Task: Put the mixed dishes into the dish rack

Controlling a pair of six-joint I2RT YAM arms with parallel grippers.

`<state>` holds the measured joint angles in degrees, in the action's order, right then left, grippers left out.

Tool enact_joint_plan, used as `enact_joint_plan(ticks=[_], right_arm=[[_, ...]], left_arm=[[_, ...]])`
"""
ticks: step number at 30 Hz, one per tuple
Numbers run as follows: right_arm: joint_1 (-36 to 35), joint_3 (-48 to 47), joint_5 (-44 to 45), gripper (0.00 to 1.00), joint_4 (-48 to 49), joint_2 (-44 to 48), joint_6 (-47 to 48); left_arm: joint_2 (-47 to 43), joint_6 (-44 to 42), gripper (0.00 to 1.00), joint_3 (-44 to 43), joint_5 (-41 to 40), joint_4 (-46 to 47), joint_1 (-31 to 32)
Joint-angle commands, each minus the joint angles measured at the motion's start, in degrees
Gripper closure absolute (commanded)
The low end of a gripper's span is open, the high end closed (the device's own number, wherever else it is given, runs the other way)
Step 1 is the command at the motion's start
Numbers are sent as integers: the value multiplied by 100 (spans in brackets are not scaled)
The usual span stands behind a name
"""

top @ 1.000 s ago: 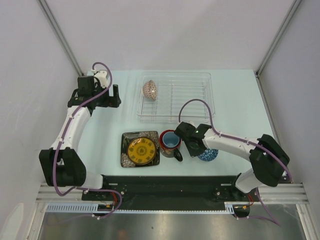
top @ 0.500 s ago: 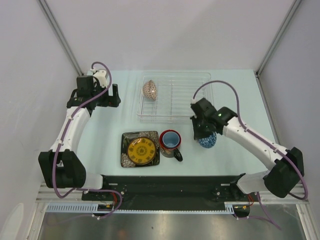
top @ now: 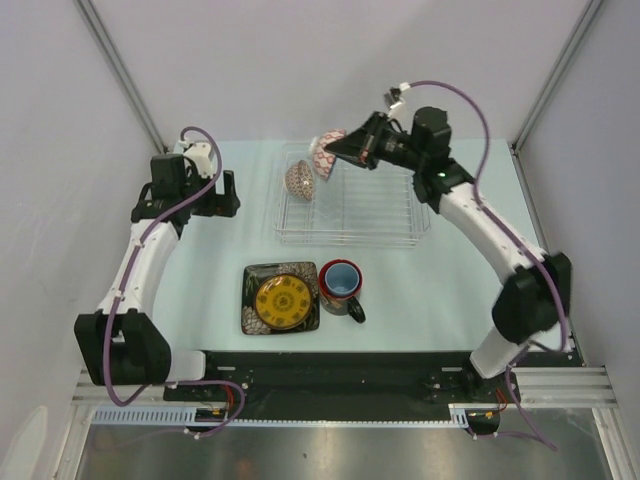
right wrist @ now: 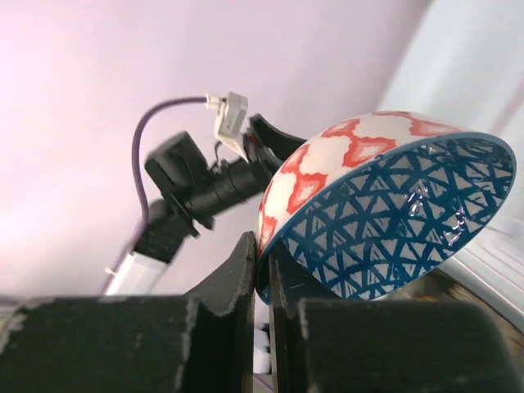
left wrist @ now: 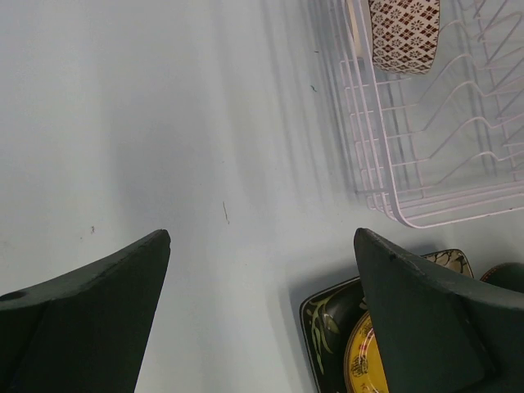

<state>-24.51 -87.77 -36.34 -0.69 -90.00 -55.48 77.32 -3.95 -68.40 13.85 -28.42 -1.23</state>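
Note:
My right gripper (top: 341, 150) is shut on the rim of the small bowl (top: 326, 152), blue-patterned inside and red-and-white outside, and holds it tilted above the back left part of the clear dish rack (top: 380, 205). In the right wrist view the bowl (right wrist: 393, 213) is pinched at its edge between the fingers, gripper (right wrist: 264, 246). The square dark plate (top: 281, 298) with its yellow centre and the red mug (top: 341, 285) stand on the table in front of the rack. My left gripper (top: 230, 192) hangs open left of the rack, gripper (left wrist: 262, 246), with the plate (left wrist: 332, 327) off to its right.
A brown-patterned bowl (top: 299, 180) stands on edge in the rack's left end, also in the left wrist view (left wrist: 404, 33) inside the rack (left wrist: 426, 176). White enclosure walls close in behind and on both sides. The arm bases sit at the near edge.
The right gripper lifted the small bowl from the table right of the mug and carried it back and left to above the rack's far left. The left arm has hardly moved.

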Motion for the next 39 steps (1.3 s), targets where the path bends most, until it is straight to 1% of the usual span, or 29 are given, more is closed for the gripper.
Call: enact_joint_plan(ticks=[1, 2, 4, 13, 22, 30, 35, 39], right_arm=[[-272, -310, -1068, 100, 3283, -1352, -2255], [-326, -355, -1077, 100, 3442, -1554, -2552], [-431, -416, -1103, 100, 3907, -1994, -2835], [-519, -241, -1165, 100, 3804, -2479, -2766], [-520, -83, -1341, 100, 3313, -2821, -2459], [-484, 163, -1385, 100, 2899, -2874, -2037], [-467, 137, -1385, 100, 2776, -3023, -1809], [-440, -3, -1376, 100, 2416, -3217, -1589]], left_arm=[[-366, -36, 0, 64, -66, 83, 9], [-393, -45, 0, 90, -66, 91, 18], [-411, -45, 0, 108, -66, 100, 18], [-358, -45, 0, 178, -66, 153, -8], [-340, -19, 0, 178, -40, 171, -17], [-349, -1, 0, 204, -31, 206, -26], [-384, -10, 0, 248, -22, 215, -35], [-445, -10, 0, 257, -22, 214, -35]])
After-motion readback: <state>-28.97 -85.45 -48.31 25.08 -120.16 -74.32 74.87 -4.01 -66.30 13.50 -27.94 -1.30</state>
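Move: The right hand already has the blue bowl pinched by its rim, high above the dish rack; the free place at the rack's left front lies roughly 6 cm ahead, 11 cm to the left and 32 cm below. The brown patterned bowl already racked stands about 10 cm beyond that place. Nearer the base are the blue mug, 14 cm back and 1 cm right, and the yellow plate, 18 cm back and 11 cm left. From the left hand that place is about 3 cm ahead, 16 cm right and 14 cm down. Down and to the left the right hand brings the blue bowl towards the rack's left front, ending about 18 cm lower, 9 cm farther left and a little forward. It swoops first, hovers with a slight rise, then sinks more slowly, almost straight down. The wrist turns nearly 30 degrees, mostly tipping forward and partly counter-clockwise, and the fingers keep their hold on the rim. ##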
